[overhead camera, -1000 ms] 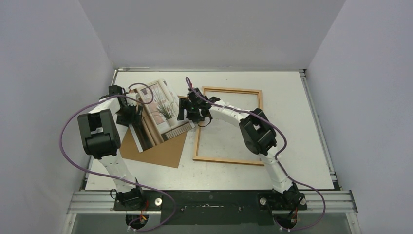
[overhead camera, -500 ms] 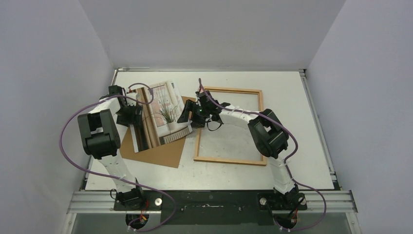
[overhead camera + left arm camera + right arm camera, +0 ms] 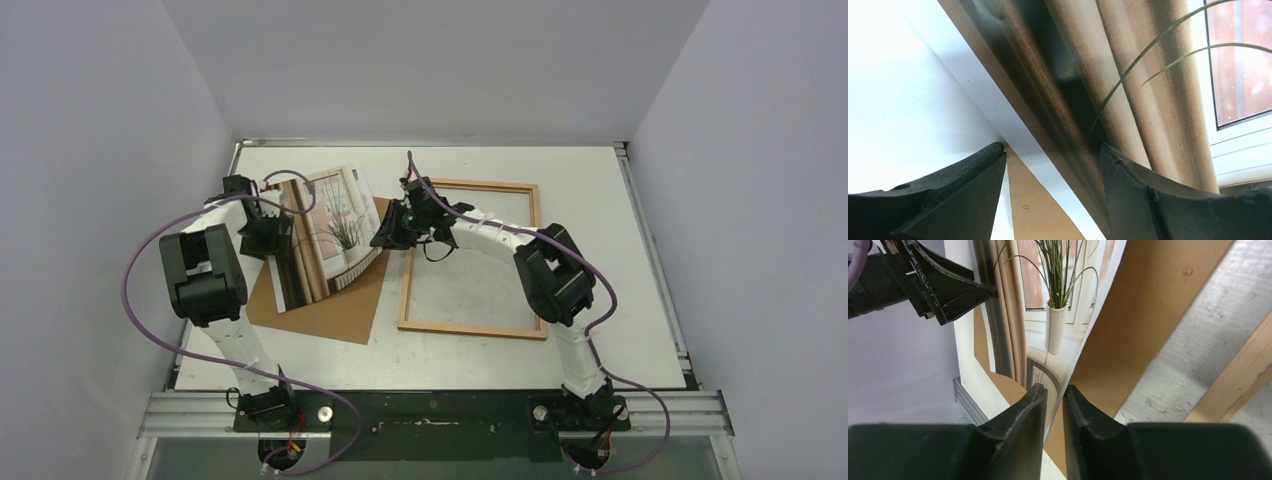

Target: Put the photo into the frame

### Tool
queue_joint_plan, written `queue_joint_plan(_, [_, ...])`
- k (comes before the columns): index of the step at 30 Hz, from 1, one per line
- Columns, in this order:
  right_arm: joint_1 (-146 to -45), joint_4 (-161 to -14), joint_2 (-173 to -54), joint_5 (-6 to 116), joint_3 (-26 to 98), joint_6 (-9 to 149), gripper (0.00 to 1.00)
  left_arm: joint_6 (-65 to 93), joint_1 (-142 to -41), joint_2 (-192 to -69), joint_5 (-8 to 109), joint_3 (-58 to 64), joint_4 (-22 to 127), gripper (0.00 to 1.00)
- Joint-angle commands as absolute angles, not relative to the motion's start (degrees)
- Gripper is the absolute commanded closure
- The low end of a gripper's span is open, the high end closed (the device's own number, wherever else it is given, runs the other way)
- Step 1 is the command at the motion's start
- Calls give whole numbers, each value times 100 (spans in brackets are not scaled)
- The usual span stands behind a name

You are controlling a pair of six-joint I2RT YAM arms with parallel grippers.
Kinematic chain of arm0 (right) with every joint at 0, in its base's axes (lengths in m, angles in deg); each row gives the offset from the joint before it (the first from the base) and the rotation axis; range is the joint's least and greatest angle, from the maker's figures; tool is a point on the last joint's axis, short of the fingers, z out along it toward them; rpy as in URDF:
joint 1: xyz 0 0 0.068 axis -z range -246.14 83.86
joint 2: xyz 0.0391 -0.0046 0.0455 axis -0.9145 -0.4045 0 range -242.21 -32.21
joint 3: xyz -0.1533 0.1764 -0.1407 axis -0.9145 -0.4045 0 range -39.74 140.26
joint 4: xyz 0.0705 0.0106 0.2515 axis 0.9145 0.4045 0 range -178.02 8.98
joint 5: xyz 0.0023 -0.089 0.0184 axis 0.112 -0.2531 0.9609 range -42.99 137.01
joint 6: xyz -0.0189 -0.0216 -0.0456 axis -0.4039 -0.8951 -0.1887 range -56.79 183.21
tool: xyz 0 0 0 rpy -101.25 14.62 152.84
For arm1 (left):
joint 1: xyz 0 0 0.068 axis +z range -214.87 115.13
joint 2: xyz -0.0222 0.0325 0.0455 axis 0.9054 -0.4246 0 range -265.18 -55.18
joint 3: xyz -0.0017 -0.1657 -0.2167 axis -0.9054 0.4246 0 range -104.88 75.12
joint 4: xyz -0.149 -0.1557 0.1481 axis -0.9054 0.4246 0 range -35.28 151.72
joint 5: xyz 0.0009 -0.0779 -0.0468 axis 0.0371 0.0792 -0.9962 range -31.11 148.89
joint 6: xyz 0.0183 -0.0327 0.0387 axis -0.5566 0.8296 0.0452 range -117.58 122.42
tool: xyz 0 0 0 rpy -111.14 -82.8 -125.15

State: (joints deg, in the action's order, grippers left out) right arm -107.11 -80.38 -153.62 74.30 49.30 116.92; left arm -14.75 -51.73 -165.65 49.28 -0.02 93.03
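The photo (image 3: 322, 232) shows beige and brown bands and a spindly plant in a white vase. It is raised off the brown backing sheet (image 3: 335, 305) between my two grippers and bows a little. My right gripper (image 3: 390, 232) is shut on its right edge; in the right wrist view the paper (image 3: 1058, 315) runs into the narrow slot between the fingers of the right gripper (image 3: 1054, 389). My left gripper (image 3: 268, 236) stands open at the photo's left edge (image 3: 1148, 100), and the left gripper's (image 3: 1052, 150) jaws are wide apart around the paper. The orange-brown frame (image 3: 475, 183) lies flat to the right.
The backing sheet (image 3: 1148, 315) lies on the white table (image 3: 600, 300), partly under the photo. A strip of the frame's moulding (image 3: 1243, 385) crosses the right wrist view's lower right corner. White walls close in on the left, right and back.
The right gripper's jaws have closed on the photo's right edge. That edge has risen and the sheet now bows. The left gripper has stayed where it was, still open.
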Motion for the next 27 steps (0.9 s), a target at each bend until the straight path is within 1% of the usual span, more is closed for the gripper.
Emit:
queue_joint_plan(1, [-10773,-7616,-15341,6981,5449,11301,85,-1426,-5222,-16265,4560,-78,9471,34])
queue_joint_plan(3, [-10794,-7407,-15333,6842,5675,11127,93,-1377,-5222,-16224,4446,-215,9645,32])
queue_joint_plan(4, [-10809,-7280,-15321,6766,5819,11005,95,-1348,-5222,-16193,4388,-305,9751,31])
queue_joint_plan(8, [-10879,-6628,-15149,6366,6522,10394,95,-1173,-5207,-15986,4096,-702,10137,18])
queue_joint_plan(11, [-10945,-5867,-14970,5890,7304,9803,95,-1030,-5168,-15762,3856,-1019,10418,12])
queue_joint_plan(12, [-10947,-5673,-14846,5762,7473,9679,95,-994,-5149,-15700,3769,-1117,10522,5])
queue_joint_plan(13, [-10947,-5402,-14727,5563,7612,9573,95,-965,-5135,-15633,3740,-1241,10600,3])
queue_joint_plan(17, [-10934,-4558,-14120,4758,8049,9133,95,-861,-5117,-15358,3670,-1435,10719,3])
queue_joint_plan(21, [-10938,-3536,-13519,3651,8590,8733,95,-781,-5117,-15200,3598,-1448,10746,3])
queue_joint_plan(25, [-10990,-2748,-12781,2702,8638,8654,95,-752,-5148,-15136,3562,-1289,10690,4])
queue_joint_plan(27, [-11021,-2465,-12495,2423,8576,8671,95,-747,-5165,-15116,3551,-1219,10658,4])
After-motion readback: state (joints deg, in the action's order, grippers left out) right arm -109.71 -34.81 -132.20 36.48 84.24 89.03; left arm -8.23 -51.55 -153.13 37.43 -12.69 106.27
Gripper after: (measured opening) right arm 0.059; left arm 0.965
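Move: Roughly 13 cm to the right hand's left, 1 cm ahead and 6 cm lower lies the middle of the bowed-up photo, its right edge already between the fingers. The brown backing board beneath it centres about 13 cm left, 4 cm back and 9 cm below, and the frame some 20 cm right, 3 cm back and 9 cm below. From the left hand, the photo's middle is about 12 cm right, level fore and aft and 1 cm higher. Closing on the photo's right edge, the right hand pinches it and lifts, slowly at first, then fast, some 27 cm up and 13 cm rightwards over the frame's left side, its brief forward drift undone; the wrist turns about 45 degrees, swinging the fingers forward. The left hand opens wide and rises about 14 cm, off the photo's left edge. ##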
